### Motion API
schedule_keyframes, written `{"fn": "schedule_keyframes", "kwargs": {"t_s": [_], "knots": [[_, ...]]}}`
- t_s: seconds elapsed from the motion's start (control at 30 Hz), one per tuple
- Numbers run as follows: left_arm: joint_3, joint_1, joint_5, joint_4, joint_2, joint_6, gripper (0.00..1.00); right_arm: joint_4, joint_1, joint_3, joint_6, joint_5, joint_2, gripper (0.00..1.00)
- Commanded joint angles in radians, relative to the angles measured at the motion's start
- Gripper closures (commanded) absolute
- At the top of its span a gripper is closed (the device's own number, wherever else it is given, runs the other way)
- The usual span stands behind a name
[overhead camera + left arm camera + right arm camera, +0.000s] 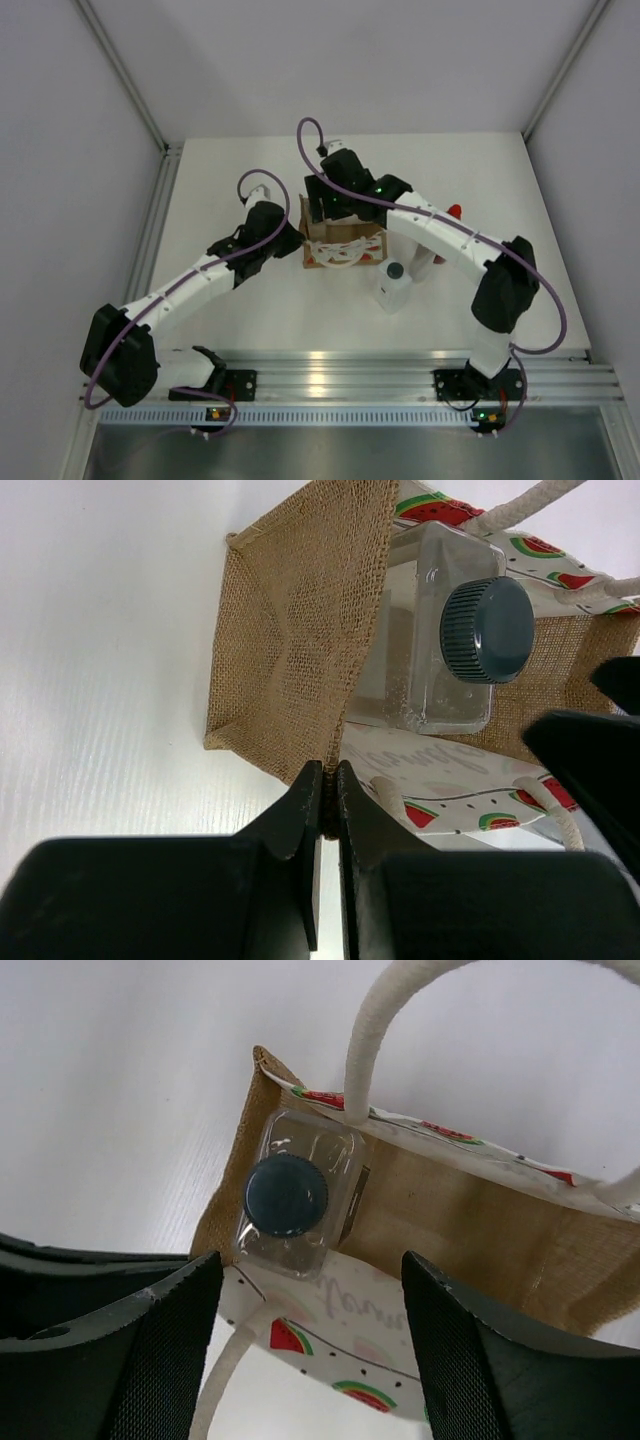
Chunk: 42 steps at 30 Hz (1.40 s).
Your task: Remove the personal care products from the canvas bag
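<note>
The canvas bag, tan with a watermelon print and cream rope handles, stands open at mid-table. My left gripper is shut on the burlap rim of its side wall. Inside the bag stands a clear-white bottle with a dark cap, also seen in the left wrist view. My right gripper hovers open just above the bag's mouth, with nothing between its fingers. Outside the bag, another white bottle with a dark cap stands on the table. The red bottle peeks out behind the right arm.
The white table ends at enclosure walls on the left, right and back. The right arm's forearm stretches over the area right of the bag and covers part of the table there. A metal rail runs along the near edge.
</note>
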Motion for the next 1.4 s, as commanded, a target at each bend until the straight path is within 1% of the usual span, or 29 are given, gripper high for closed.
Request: {"fn": "schedule_keyframes", "kwargs": {"t_s": [0.0,0.3,0.47,0.77,0.8,0.87,0.97,1.0,1.03,1.07,1.1,1.37], "knots": [[-0.012,-0.001,-0.036,0.026,-0.029,-0.016,1.00,0.027,0.024,0.082,0.034,0.049,0.050,0.30],[-0.027,-0.001,-0.045,0.029,-0.043,-0.036,1.00,0.010,0.026,0.131,0.029,0.063,0.185,0.32],[-0.021,-0.002,-0.037,0.028,-0.038,-0.035,1.00,-0.018,0.026,0.166,0.029,0.110,0.237,0.32],[-0.021,-0.001,-0.037,0.029,-0.040,-0.036,1.00,-0.031,0.026,0.200,0.035,0.173,0.311,0.40],[-0.021,-0.001,-0.037,0.029,-0.041,-0.035,1.00,-0.033,0.024,0.202,0.035,0.176,0.320,0.44],[-0.024,-0.001,-0.039,0.029,-0.041,-0.033,1.00,-0.033,0.026,0.200,0.041,0.184,0.323,0.48],[-0.029,-0.001,-0.043,0.028,-0.044,-0.033,1.00,-0.031,0.026,0.202,0.047,0.180,0.326,0.61],[-0.029,-0.001,-0.045,0.029,-0.043,-0.033,1.00,-0.033,0.027,0.202,0.046,0.175,0.320,0.76],[-0.030,-0.001,-0.046,0.028,-0.044,-0.033,1.00,-0.031,0.026,0.203,0.046,0.172,0.316,0.85],[-0.030,-0.002,-0.046,0.029,-0.046,-0.033,1.00,-0.031,0.027,0.202,0.046,0.175,0.308,0.99],[-0.032,-0.001,-0.048,0.029,-0.044,-0.035,1.00,-0.031,0.029,0.202,0.046,0.176,0.300,1.00],[-0.038,-0.001,-0.054,0.028,-0.049,-0.036,1.00,-0.031,0.031,0.228,0.009,0.153,0.191,1.00]]}}
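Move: The clear bottle with the dark cap stands at the left end of the canvas bag, its middle about 4 cm ahead of the open right hand, 2 cm to its left and some 13 cm below. The bag's middle lies about 2 cm ahead and 3 cm right of that hand; the white bottle stands outside, roughly 11 cm back and 14 cm right. From the left hand, the clear bottle is about 4 cm ahead, 4 cm right and 6 cm below. The right fingers close on both sides of the clear bottle's body below its cap and hold there, after the hand sinks about 9 cm into the bag's mouth, edging 4 cm forward and slightly left, with its left side tipping down some 10 degrees. The left hand stays put, still pinching the bag's left rim. ##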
